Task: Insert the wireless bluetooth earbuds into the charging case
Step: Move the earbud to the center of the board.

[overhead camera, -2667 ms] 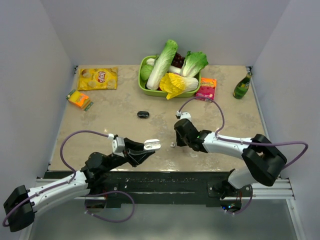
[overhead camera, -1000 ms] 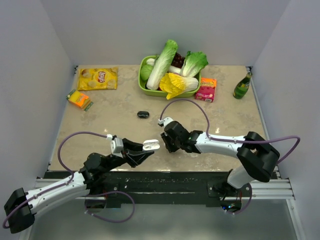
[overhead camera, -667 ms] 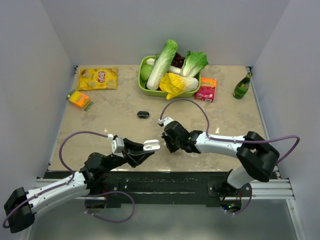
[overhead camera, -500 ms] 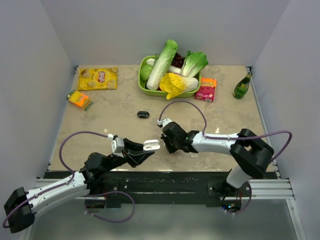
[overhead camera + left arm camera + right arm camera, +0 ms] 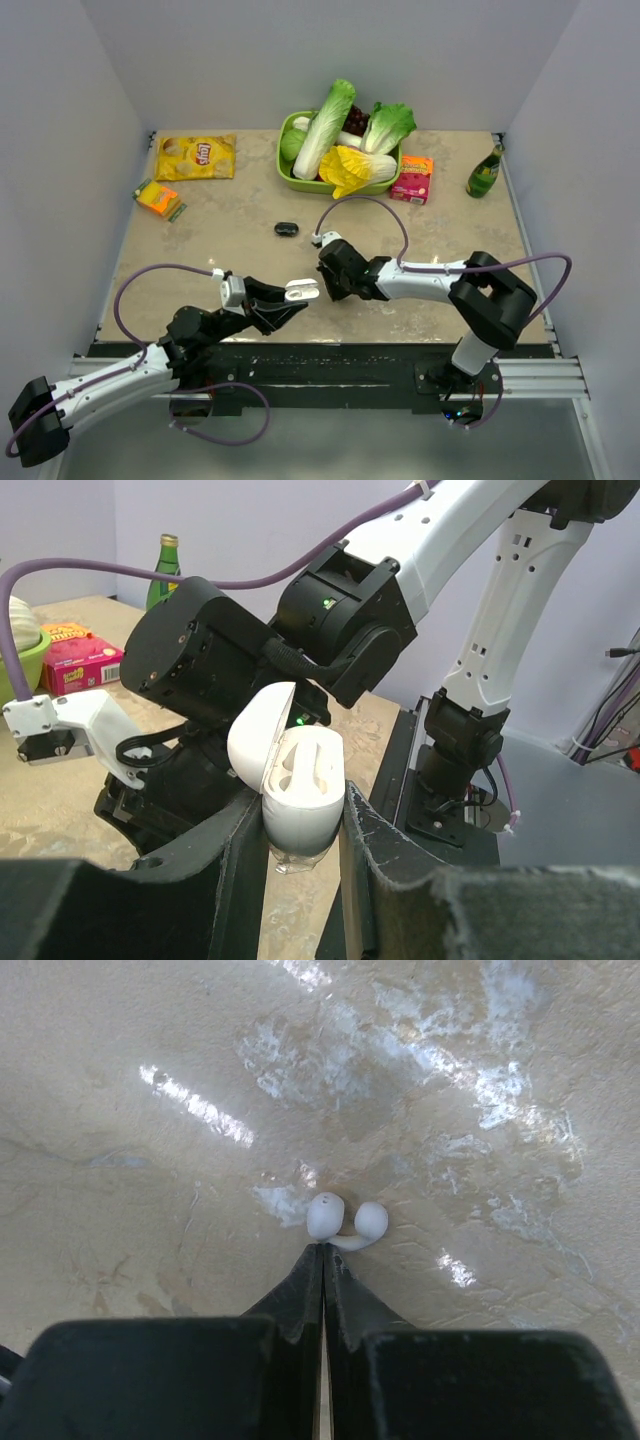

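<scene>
The white charging case [image 5: 300, 790] stands with its lid flipped open and both sockets empty, pinched at its lower body by my left gripper [image 5: 300, 830]. From above, the case [image 5: 301, 291] hangs well above the table in the left gripper [image 5: 292, 300]. My right gripper [image 5: 329, 288] is lower down beside it, pointing down at the table. In the right wrist view two small white earbuds [image 5: 345, 1220] lie side by side on the marble top, touching the tips of my right gripper [image 5: 323, 1252]. Its jaws are pressed together with no gap. I cannot tell whether any of an earbud is pinched.
A small black object [image 5: 287, 229] lies mid-table. At the back are a green basket [image 5: 288, 176] of vegetables, a yellow chip bag [image 5: 196, 156], an orange pack [image 5: 158, 198], a pink box [image 5: 412, 178] and a green bottle [image 5: 485, 172].
My right gripper has shifted a little left toward the case and its jaws have closed. The left gripper and case have stayed still.
</scene>
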Tool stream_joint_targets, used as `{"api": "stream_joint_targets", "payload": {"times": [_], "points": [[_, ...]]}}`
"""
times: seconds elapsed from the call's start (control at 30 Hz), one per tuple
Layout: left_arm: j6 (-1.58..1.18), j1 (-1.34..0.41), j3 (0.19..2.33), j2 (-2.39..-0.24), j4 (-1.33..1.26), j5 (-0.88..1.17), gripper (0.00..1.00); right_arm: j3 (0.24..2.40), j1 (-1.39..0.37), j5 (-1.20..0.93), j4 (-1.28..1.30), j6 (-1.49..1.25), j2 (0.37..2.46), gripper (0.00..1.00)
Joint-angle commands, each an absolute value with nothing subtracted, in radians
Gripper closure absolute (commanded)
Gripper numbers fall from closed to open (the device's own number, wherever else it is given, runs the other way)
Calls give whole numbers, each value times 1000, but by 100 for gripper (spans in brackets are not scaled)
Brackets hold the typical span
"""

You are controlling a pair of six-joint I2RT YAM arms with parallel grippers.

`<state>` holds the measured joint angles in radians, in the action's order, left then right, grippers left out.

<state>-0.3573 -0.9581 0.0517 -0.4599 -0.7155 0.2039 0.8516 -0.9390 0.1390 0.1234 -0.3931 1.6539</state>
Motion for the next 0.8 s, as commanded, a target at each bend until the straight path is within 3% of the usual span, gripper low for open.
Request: {"api": "stream_joint_targets", "payload": {"times": [0.0,0.7,0.77], "points": [[-364,-963,0,-456,-735,193,100,890,-902,215,84,-419,1686,100],[-370,-965,0,-449,-742,198,100,1135,-868,160,57,-408,1849,100],[-370,-965,3,-448,-742,201,100,1135,-867,138,45,-391,1823,90]]}}
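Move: The earbud lies right at the right hand's closed fingertips, about 1 cm ahead and about 1 cm below the point between the pads. The black case is some 12 cm ahead of that hand and 10 cm to its left. The open white case, in the left hand, hangs roughly 12 cm back, 5 cm left and 20 cm higher. From the left hand, the earbud is about 13 cm ahead, 5 cm right and 20 cm down. Forward and to the left, in a steady low sweep of about 7 cm just over the table, the right hand pushes the earbud along in front of its shut fingertips towards the board's middle and the black case. The fingers stay closed, pointing steeply down; the wrist turns only some 5 degrees clockwise. The left hand stays still and keeps its hold on the open white case. ##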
